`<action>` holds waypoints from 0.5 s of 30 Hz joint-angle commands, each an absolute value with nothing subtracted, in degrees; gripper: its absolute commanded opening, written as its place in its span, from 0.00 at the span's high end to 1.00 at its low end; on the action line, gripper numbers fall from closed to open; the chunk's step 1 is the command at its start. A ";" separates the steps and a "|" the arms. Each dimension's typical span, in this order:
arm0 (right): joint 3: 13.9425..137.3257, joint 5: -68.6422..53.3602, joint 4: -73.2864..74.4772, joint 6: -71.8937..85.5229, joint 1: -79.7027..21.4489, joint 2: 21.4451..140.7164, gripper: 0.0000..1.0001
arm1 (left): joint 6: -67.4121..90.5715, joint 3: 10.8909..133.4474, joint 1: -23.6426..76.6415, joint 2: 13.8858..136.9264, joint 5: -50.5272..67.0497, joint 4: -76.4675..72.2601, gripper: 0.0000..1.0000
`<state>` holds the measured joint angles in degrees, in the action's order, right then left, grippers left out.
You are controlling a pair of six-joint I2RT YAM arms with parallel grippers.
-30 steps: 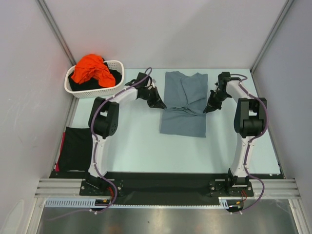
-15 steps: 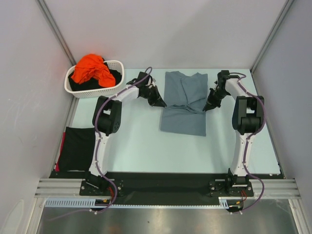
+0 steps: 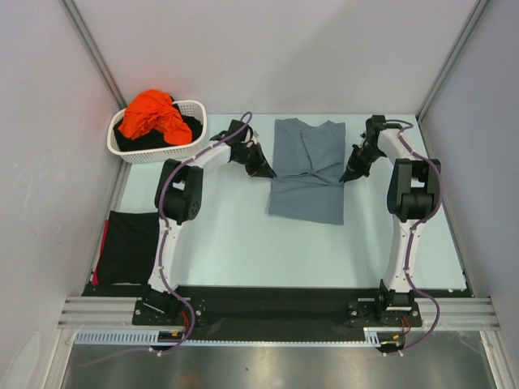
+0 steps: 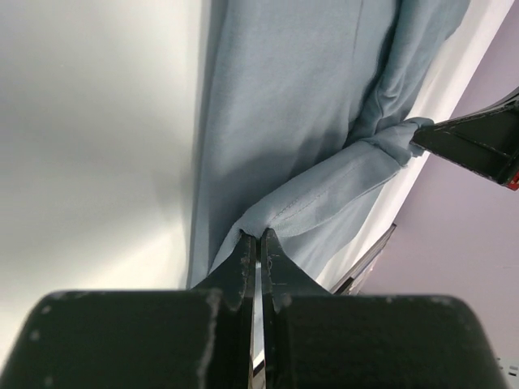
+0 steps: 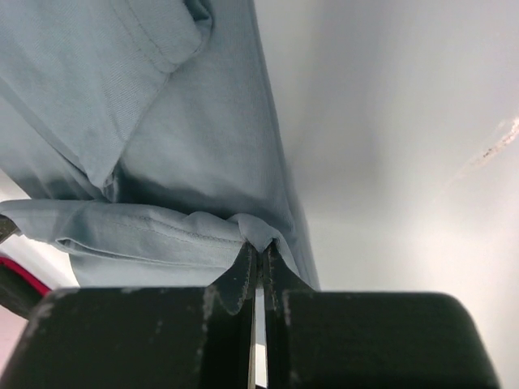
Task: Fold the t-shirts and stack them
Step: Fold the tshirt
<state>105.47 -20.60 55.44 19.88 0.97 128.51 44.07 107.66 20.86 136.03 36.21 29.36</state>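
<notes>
A slate grey-blue t-shirt (image 3: 308, 170) lies lengthwise on the table's middle, part folded, with its near hem lifted across its width. My left gripper (image 3: 268, 175) is shut on the left end of that hem (image 4: 268, 223). At the other end, my right gripper (image 3: 345, 177) is shut on the hem's right corner (image 5: 259, 231). The right gripper's fingers (image 4: 478, 146) show at the far side of the left wrist view. An orange t-shirt (image 3: 152, 115) lies heaped on black ones in the basket. A folded black t-shirt (image 3: 128, 247) rests at the table's near left.
The white slotted basket (image 3: 195, 144) stands at the far left corner. Grey walls close in the table at both sides and the back. A red edge (image 3: 99, 258) peeks out beside the folded black shirt.
Both grippers have carried the shirt's near hem a little farther from the arm bases, and the shirt's near edge has drawn back with it.
</notes>
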 commanded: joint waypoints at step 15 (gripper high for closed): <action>115.60 -16.96 59.07 19.34 4.40 124.82 0.43 | 30.68 113.83 20.39 122.89 19.51 41.31 0.49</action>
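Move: At both hands, the T-shirt's turned-over edge is still pinched by its two corners, one corner in each grip, with the layer it goes onto only about 1 cm below. From the left hand, the shirt's far end is centred some 22 cm ahead and 10 cm to the right, its near fold about 15 cm back and 10 cm to the right. From the right hand, the far end is about 22 cm ahead and 10 cm left, the near fold roughly 14 cm back and 9 cm left. Settling barely half a centimetre onto the shirt, both hands open to about half and let go of the folded edge's corners. They then part outward: the right goes faster, about 5 cm forward while rising and swinging right some 3 cm each, the left about 3 cm left and 2 cm forward, lifting slightly at the end as its wrist tilts some 10 degrees. ##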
